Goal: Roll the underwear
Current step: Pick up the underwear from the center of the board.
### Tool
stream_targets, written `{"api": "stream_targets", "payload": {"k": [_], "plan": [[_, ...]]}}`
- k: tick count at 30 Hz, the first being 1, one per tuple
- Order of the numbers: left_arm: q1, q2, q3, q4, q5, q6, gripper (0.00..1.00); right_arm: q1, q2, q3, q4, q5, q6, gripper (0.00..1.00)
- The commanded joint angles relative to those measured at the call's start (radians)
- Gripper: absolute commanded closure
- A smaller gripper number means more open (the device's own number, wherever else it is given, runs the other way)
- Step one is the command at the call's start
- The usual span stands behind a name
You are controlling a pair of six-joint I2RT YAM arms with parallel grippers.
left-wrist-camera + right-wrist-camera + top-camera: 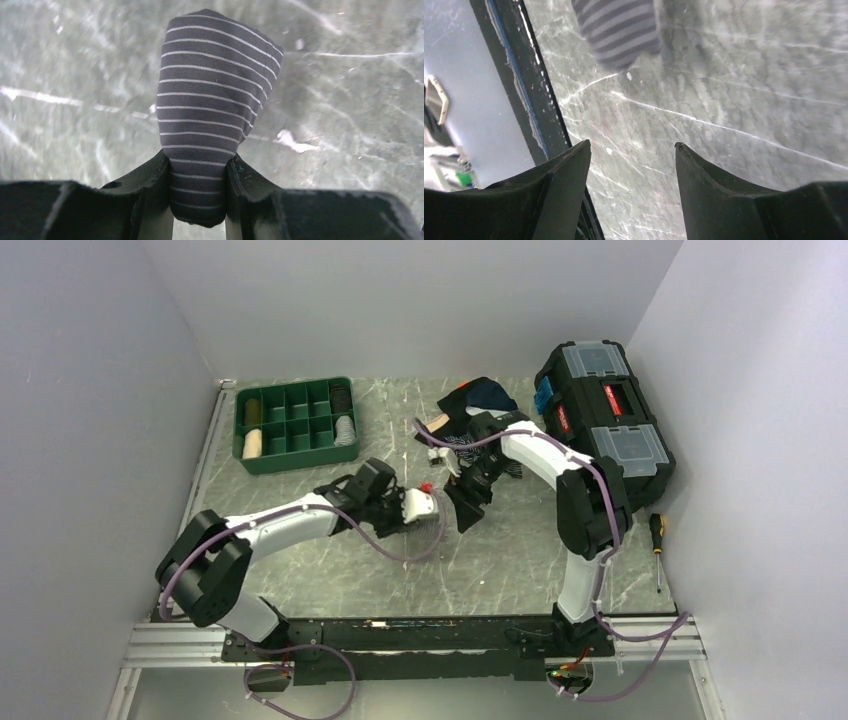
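The underwear (421,505) is a small dark grey rolled bundle held just above the middle of the table. My left gripper (408,506) is shut on it. In the left wrist view the roll (212,90) is striped cloth that sticks out forward past the gripper (198,167), with both fingers pressed into its sides. My right gripper (466,502) hangs just right of the roll, tilted down. Its jaws stand open in the right wrist view (633,150) with only bare table between them. The end of the striped roll (619,30) shows ahead of them, apart from the fingers.
A green compartment tray (295,425) sits at the back left. A black toolbox (605,415) stands at the back right, with a screwdriver (657,540) in front of it. A pile of dark garments (480,405) lies behind the right arm. The table's dark edge strip (524,75) runs in front of the right gripper.
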State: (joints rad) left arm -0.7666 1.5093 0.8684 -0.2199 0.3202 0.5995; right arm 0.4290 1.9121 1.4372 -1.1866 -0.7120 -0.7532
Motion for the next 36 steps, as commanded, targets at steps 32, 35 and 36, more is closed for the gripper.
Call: {"api": "stream_targets", "payload": {"k": [32,35,36], "plan": [[0.949,0.163,0.496,-0.173,-0.051,-0.660,1.00,0.121,0.049,0.364,0.463,0.202,0.367,0.39],[0.968,0.186,0.511,-0.155,-0.056,-0.688,1.00,0.126,0.048,0.336,0.470,0.195,0.367,0.39],[0.972,0.196,0.518,-0.148,-0.056,-0.698,1.00,0.126,0.050,0.328,0.472,0.193,0.366,0.39]]}}
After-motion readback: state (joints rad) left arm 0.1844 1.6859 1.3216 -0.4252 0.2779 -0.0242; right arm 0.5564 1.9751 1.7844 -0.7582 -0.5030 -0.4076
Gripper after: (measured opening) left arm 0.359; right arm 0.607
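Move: The left gripper already holds the rolled underwear just above the board. The free compartment beside the cream roll, in the box's near row, lies about 21 cm ahead, 31 cm left and 5 cm lower. The cream roll lies some 6 cm left of that compartment, the olive roll 6 cm beyond the cream one, and the grey striped roll about 16 cm to the compartment's right. From the open right gripper the compartment is roughly 20 cm ahead and 43 cm left; the striped garment is 18 cm ahead, 6 cm right and 7 cm lower. Keep the left fingers pinched on the rolled underwear and swing it some 31 cm left and 20 cm forward to the green box, arching up over the rim, then sinking, while turning the wrist about 80 degrees counter-clockwise. Meanwhile, carry the open right gripper forward, left and up to the left side of the clothes pile, swinging its fingers forward to point more steeply down. ##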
